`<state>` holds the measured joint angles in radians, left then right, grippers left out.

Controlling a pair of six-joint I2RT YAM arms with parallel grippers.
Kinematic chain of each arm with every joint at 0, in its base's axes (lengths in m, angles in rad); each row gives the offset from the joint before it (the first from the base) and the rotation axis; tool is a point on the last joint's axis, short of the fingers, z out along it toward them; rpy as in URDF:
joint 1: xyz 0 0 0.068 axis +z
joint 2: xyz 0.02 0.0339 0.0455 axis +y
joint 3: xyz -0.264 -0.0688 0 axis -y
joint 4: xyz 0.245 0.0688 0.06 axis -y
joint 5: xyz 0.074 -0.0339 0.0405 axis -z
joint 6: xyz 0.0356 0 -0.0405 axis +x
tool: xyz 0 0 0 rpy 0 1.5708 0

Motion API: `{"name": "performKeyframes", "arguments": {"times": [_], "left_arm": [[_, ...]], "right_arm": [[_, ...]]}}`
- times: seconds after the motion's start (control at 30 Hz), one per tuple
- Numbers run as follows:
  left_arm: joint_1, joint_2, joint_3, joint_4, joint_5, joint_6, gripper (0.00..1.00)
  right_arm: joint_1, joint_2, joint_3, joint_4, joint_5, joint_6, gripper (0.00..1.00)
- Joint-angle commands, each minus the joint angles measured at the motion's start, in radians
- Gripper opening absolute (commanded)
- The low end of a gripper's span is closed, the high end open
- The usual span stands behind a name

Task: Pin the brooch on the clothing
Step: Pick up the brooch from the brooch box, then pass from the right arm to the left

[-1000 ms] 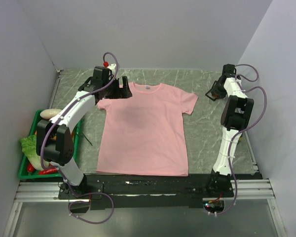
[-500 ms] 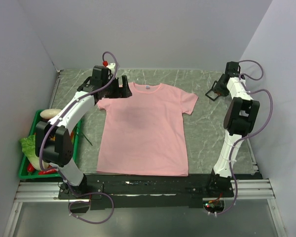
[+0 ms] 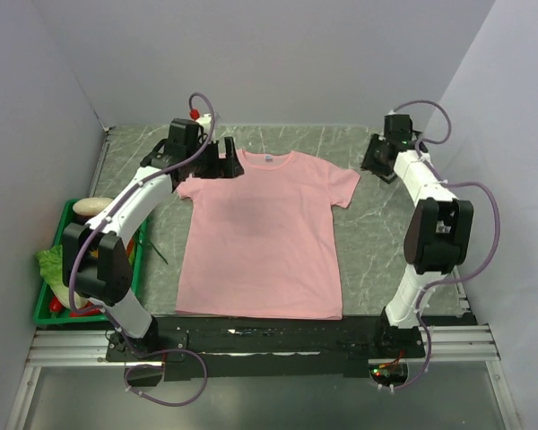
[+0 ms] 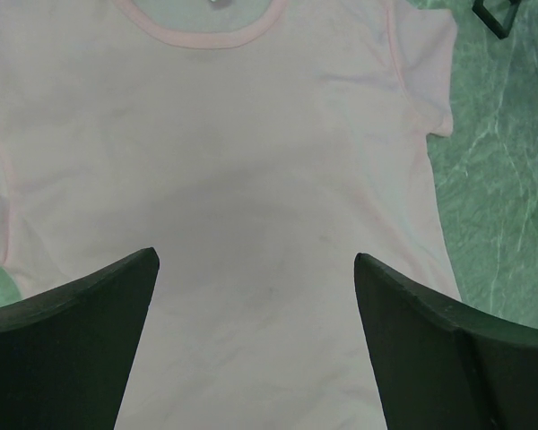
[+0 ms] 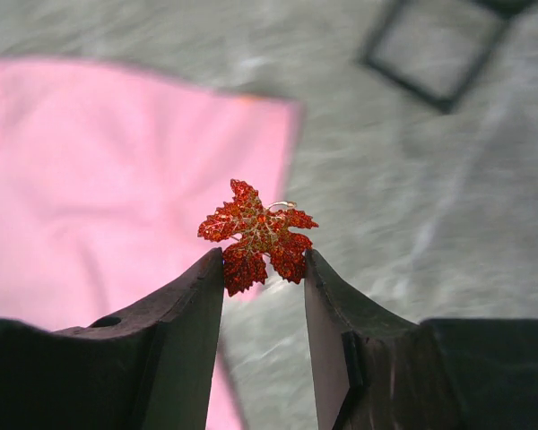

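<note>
The clothing (image 3: 260,233), a light pink T-shirt, lies flat on the marbled table with its collar at the far side. The brooch (image 5: 257,235) is a tiny red-orange maple leaf with a thin wire loop. My right gripper (image 5: 263,260) is shut on the brooch's lower lobes and holds it above the table, just right of the shirt's sleeve (image 5: 90,179). Seen from above, that gripper (image 3: 374,157) hangs near the sleeve's far right tip. My left gripper (image 3: 226,161) stands open over the shirt's other shoulder, with only pink fabric (image 4: 251,179) between its fingers (image 4: 99,313).
A green basket (image 3: 47,309) of vegetables sits at the table's left edge beside the left arm. Grey walls close in the table on three sides. A blurred black square outline (image 5: 435,54) shows beyond the brooch in the right wrist view.
The right arm has swung its gripper, with the brooch in it, leftward and toward the far side, closer to the shirt's sleeve. The left arm has hardly moved.
</note>
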<state>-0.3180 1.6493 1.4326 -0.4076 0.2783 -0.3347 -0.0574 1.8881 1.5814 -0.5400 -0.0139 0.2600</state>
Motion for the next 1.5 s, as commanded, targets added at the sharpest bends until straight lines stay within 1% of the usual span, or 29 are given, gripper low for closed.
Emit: {"name": "performKeyframes", "arguments": {"times": [0.0,0.03,0.1,0.13,0.27,0.33,0.37,0.4,0.47,0.5,0.53,0.57,0.6,0.63,0.7,0.8,0.87,1.0,1.07,1.2,1.27,1.3,1.4,1.47], "left_arm": [[-0.032,-0.071,0.014,0.041,0.048,0.023,0.97],[-0.033,-0.077,0.008,0.053,0.059,0.032,0.97],[-0.033,-0.100,0.005,0.065,0.104,0.042,0.96],[-0.033,-0.109,-0.001,0.072,0.125,0.055,0.96],[-0.035,-0.190,-0.043,0.124,0.176,0.115,0.96],[-0.046,-0.219,-0.072,0.138,0.199,0.180,0.97],[-0.061,-0.244,-0.078,0.132,0.212,0.207,0.96],[-0.070,-0.256,-0.095,0.130,0.231,0.265,0.96],[-0.107,-0.301,-0.119,0.125,0.249,0.324,0.96],[-0.119,-0.316,-0.147,0.127,0.277,0.389,0.97],[-0.130,-0.331,-0.162,0.133,0.294,0.413,0.97],[-0.153,-0.364,-0.179,0.139,0.309,0.434,0.96],[-0.162,-0.381,-0.211,0.144,0.332,0.471,0.96],[-0.173,-0.394,-0.225,0.144,0.366,0.489,0.96],[-0.203,-0.427,-0.257,0.136,0.389,0.543,0.96],[-0.243,-0.451,-0.262,0.109,0.423,0.592,0.96],[-0.253,-0.473,-0.270,0.108,0.463,0.597,0.96],[-0.274,-0.497,-0.290,0.095,0.464,0.618,0.96],[-0.286,-0.503,-0.279,0.069,0.489,0.623,0.96],[-0.296,-0.522,-0.293,0.044,0.483,0.635,0.96],[-0.302,-0.536,-0.310,0.052,0.486,0.628,0.96],[-0.303,-0.537,-0.310,0.058,0.511,0.625,0.96],[-0.312,-0.530,-0.294,0.033,0.554,0.628,0.96],[-0.314,-0.519,-0.281,0.018,0.578,0.637,0.99]], "right_arm": [[0.097,-0.147,-0.067,0.035,-0.127,-0.053,0.32],[0.111,-0.174,-0.080,0.032,-0.193,-0.054,0.32],[0.131,-0.204,-0.113,0.017,-0.263,-0.064,0.32],[0.148,-0.233,-0.139,0.014,-0.355,-0.068,0.32],[0.191,-0.302,-0.190,-0.020,-0.503,-0.094,0.32],[0.217,-0.342,-0.219,-0.040,-0.549,-0.097,0.32],[0.223,-0.354,-0.225,-0.046,-0.602,-0.102,0.32],[0.231,-0.375,-0.228,-0.061,-0.626,-0.103,0.31],[0.257,-0.391,-0.233,-0.083,-0.691,-0.113,0.31],[0.264,-0.403,-0.232,-0.090,-0.718,-0.114,0.31],[0.272,-0.411,-0.235,-0.107,-0.742,-0.114,0.31],[0.292,-0.420,-0.239,-0.109,-0.767,-0.114,0.31],[0.297,-0.440,-0.244,-0.109,-0.826,-0.111,0.31],[0.304,-0.451,-0.260,-0.095,-0.845,-0.104,0.31],[0.332,-0.481,-0.280,-0.071,-0.911,-0.068,0.31],[0.376,-0.500,-0.288,-0.077,-0.955,-0.054,0.31],[0.395,-0.511,-0.282,-0.087,-0.968,-0.051,0.31],[0.416,-0.512,-0.296,-0.054,-1.066,0.007,0.32],[0.436,-0.505,-0.290,-0.055,-1.110,0.021,0.32],[0.481,-0.488,-0.247,-0.116,-1.107,0.010,0.32],[0.498,-0.489,-0.250,-0.098,-1.135,0.036,0.32],[0.501,-0.488,-0.261,-0.075,-1.143,0.051,0.32],[0.527,-0.478,-0.258,-0.092,-1.166,0.053,0.32],[0.542,-0.480,-0.264,-0.081,-1.184,0.059,0.32]]}}
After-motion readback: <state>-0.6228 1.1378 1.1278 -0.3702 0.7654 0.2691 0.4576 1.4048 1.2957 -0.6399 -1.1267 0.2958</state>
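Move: The brooch is already in the right gripper's fingertips; the shirt's middle lies about 36 cm to that hand's left, 17 cm back and 12 cm below. The brooch box stands some 10 cm to its right, 7 cm ahead and 11 cm down. From the left hand, the brooch is roughly 43 cm to the right, 5 cm farther out and 7 cm lower; the collar is 11 cm ahead, 12 cm right, 20 cm below. Keep the brooch pinched and swing the right gripper about 30 cm left and as far back, rising as you go, away from the box to above the shirt, turning it counter-clockwise and rolling it until its fingers face the left hand. Bring the open left gripper some 20 cm back, also up and right, swinging clockwise and levelling out to face the brooch. ##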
